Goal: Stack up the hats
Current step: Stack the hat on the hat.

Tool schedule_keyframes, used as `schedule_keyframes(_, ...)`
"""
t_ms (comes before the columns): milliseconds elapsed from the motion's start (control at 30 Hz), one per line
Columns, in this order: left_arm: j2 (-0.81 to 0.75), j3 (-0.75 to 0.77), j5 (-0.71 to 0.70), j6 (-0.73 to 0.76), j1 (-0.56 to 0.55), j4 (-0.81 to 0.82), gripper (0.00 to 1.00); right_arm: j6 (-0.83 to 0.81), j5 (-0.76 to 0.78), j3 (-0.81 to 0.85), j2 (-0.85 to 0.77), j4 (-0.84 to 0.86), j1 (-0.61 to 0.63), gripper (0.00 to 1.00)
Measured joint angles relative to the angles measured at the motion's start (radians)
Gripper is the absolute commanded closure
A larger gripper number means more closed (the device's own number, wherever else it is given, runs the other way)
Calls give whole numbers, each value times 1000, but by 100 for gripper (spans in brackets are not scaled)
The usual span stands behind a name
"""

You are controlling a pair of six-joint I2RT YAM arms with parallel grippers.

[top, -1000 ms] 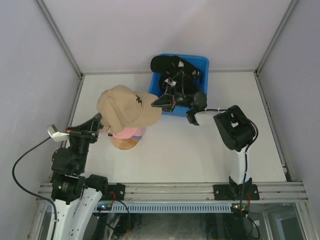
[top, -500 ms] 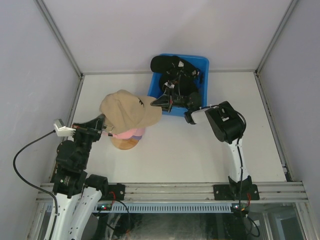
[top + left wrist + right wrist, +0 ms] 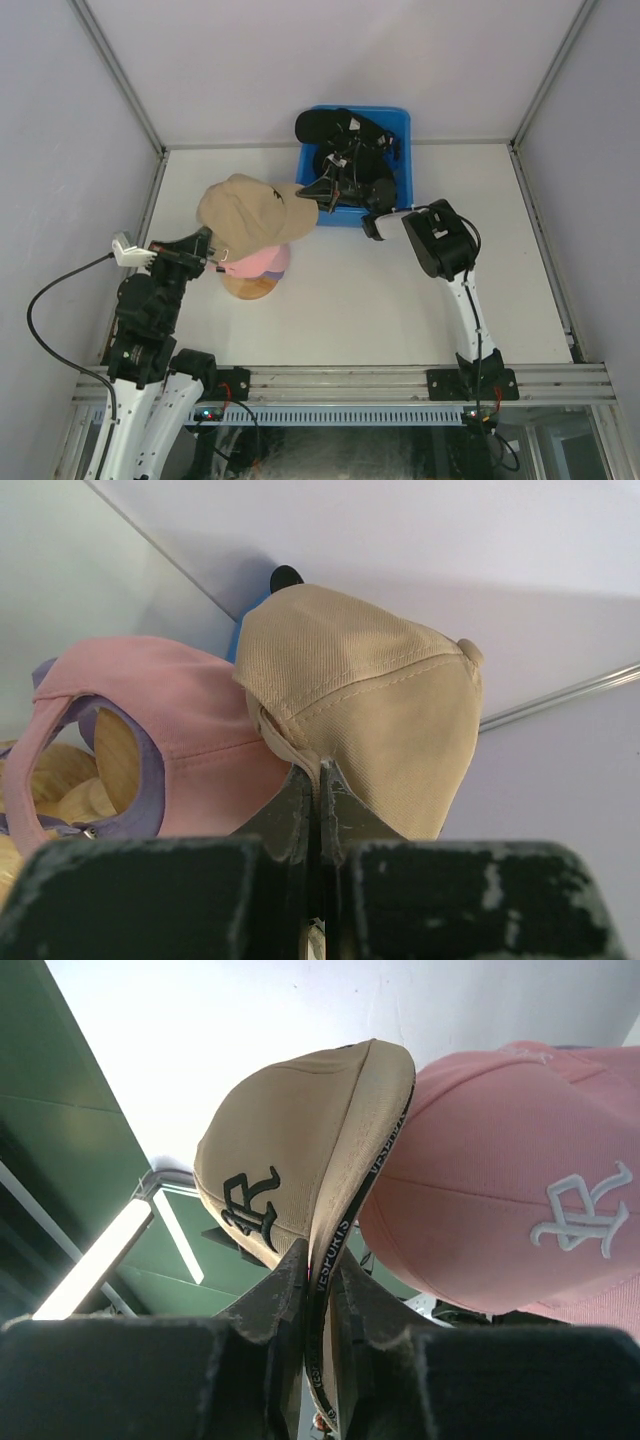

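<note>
A tan hat hangs tilted just above a pink hat, which sits over a lavender hat on the round wooden stand. My left gripper is shut on the tan hat's back edge. From the right, my right gripper pinches the tan hat's brim, whose black-taped edge runs between the fingers. In the right wrist view the pink hat lies right beside that brim. A black hat rests in the blue bin.
The blue bin stands at the table's back edge, under my outstretched right arm. Metal frame rails run along both sides, and a grey wall closes off the back. White table surface lies to the right of the stand.
Both arms have carried the tan hat a little lower and to the left over the pink hat. The right arm has stretched further left, and the blue bin has shifted slightly left.
</note>
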Motion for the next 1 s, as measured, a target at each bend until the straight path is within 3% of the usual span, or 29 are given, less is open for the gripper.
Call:
schedule_keyframes(200,-1,0,-14,21,0,3,100,0,11,20,9,-34,-3,81)
schedule_keyframes(567,-1,0,-55,55,0,3,100,-100,7,-5,-26,-250,-32,63)
schedule_keyframes(1000,7,0,-63,82,0,3,100,-320,11,-24,-121,-502,-74,61)
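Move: The left fingers hold the tan hat's back strap: that hat's crown is some 7 cm to their right, 5 cm ahead and a little above them. The pink hat on its stand lies about 8 cm right, 3 cm ahead and 7 cm below. From the right hand, around the brim's tip, the pink hat is roughly 12 cm left, 10 cm back and slightly lower; the bin's middle is 10 cm ahead, 9 cm right and 15 cm down. Open the right fingers wider to let go of the tan hat's brim, and slip that hand forward about 4 cm and down some 3 cm, away from the pink hat. Ease it 2 cm to the right as its fingertips dip, then lift slightly. Keep the left gripper pinched on the strap, letting it drift just over 1 cm left. ##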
